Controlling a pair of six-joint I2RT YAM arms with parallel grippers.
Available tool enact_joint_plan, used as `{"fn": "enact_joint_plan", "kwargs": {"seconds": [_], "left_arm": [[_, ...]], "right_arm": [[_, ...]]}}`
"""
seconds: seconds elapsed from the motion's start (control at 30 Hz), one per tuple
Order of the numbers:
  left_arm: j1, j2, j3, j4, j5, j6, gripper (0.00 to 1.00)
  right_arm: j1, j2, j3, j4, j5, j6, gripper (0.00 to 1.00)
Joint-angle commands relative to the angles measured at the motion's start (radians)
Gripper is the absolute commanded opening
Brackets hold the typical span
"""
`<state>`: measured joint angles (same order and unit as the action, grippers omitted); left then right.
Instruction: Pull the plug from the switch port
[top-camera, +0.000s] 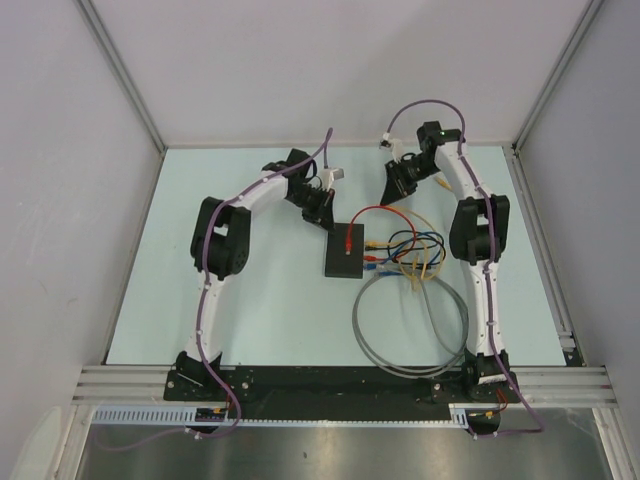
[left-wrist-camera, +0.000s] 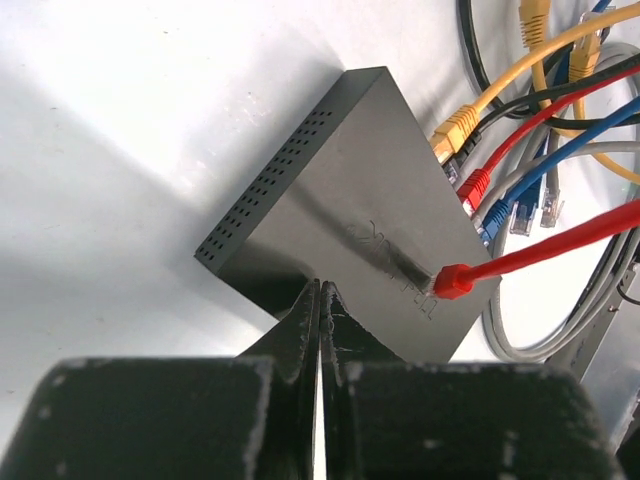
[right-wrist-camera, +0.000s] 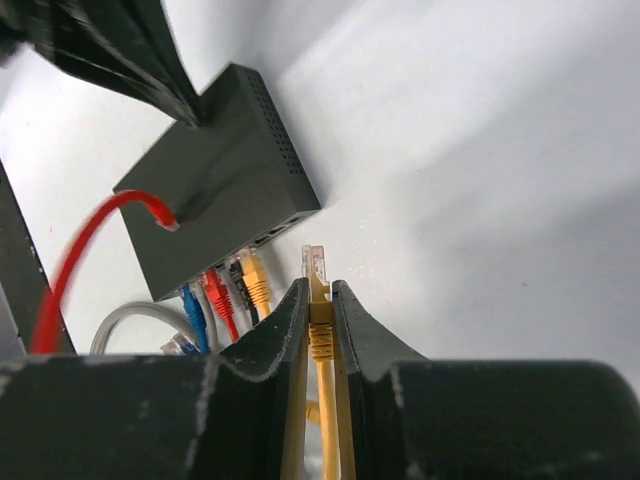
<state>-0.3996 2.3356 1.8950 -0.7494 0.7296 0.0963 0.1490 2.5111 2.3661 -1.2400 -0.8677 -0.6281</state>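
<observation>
The black switch (top-camera: 345, 258) lies flat at mid-table, its ports facing right. In the right wrist view my right gripper (right-wrist-camera: 319, 288) is shut on a yellow plug (right-wrist-camera: 314, 262), whose clear tip hangs free a short way from the switch (right-wrist-camera: 215, 170). The ports (right-wrist-camera: 275, 232) nearest that tip are bare; yellow, black, red and blue plugs sit in the others. My left gripper (left-wrist-camera: 320, 290) is shut and empty, its tips resting on the top of the switch (left-wrist-camera: 350, 180) at the far edge. Seen from above, the right gripper (top-camera: 393, 195) hovers beyond the switch's far right corner.
A loose red plug (left-wrist-camera: 452, 281) lies on the switch's top, its cable arcing away. A tangle of coloured cables (top-camera: 415, 255) and a grey cable loop (top-camera: 410, 330) spread right of the switch. White walls enclose the table on three sides.
</observation>
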Motion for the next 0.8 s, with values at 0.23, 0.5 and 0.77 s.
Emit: {"fn": "enact_joint_plan", "kwargs": {"seconds": [0.23,0.5,0.77], "left_arm": [[0.013,-0.044,0.036,0.004,-0.042,0.022,0.00],[0.018,-0.042,0.050,0.004,-0.047,0.023,0.00],[0.016,-0.042,0.050,0.005,-0.055,0.023,0.00]], "right_arm": [[-0.069,-0.181,0.173,0.192,0.053,0.148,0.00],[-0.134,-0.258,0.214,0.408,0.078,0.294,0.00],[-0.132,-0.264,0.131,0.346,0.206,0.174,0.00]]}}
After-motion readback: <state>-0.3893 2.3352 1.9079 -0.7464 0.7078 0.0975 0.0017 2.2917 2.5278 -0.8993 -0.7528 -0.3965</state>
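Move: The yellow plug is already free and gripped in the right fingers. The switch it came from lies about 8 cm back and 8 cm left of them, some 7 cm lower; the cable bundle lies about 10 cm back and 6 cm right, and a loose yellow plug 5 cm ahead and 12 cm right, both about 7 cm below. From the left hand's closed fingertips, the switch's middle is roughly 4 cm back, 3 cm right and 3 cm down. Carry the yellow plug up and away from the switch with the right gripper, keeping the hold: climb about 18 cm while reaching some 10 cm forward and then drifting nearly as far right. Swing the fingers round to point more forward, roughly 40 degrees in all, and let the rise ease off at the end. Keep the closed left fingers at the switch's far left corner. ##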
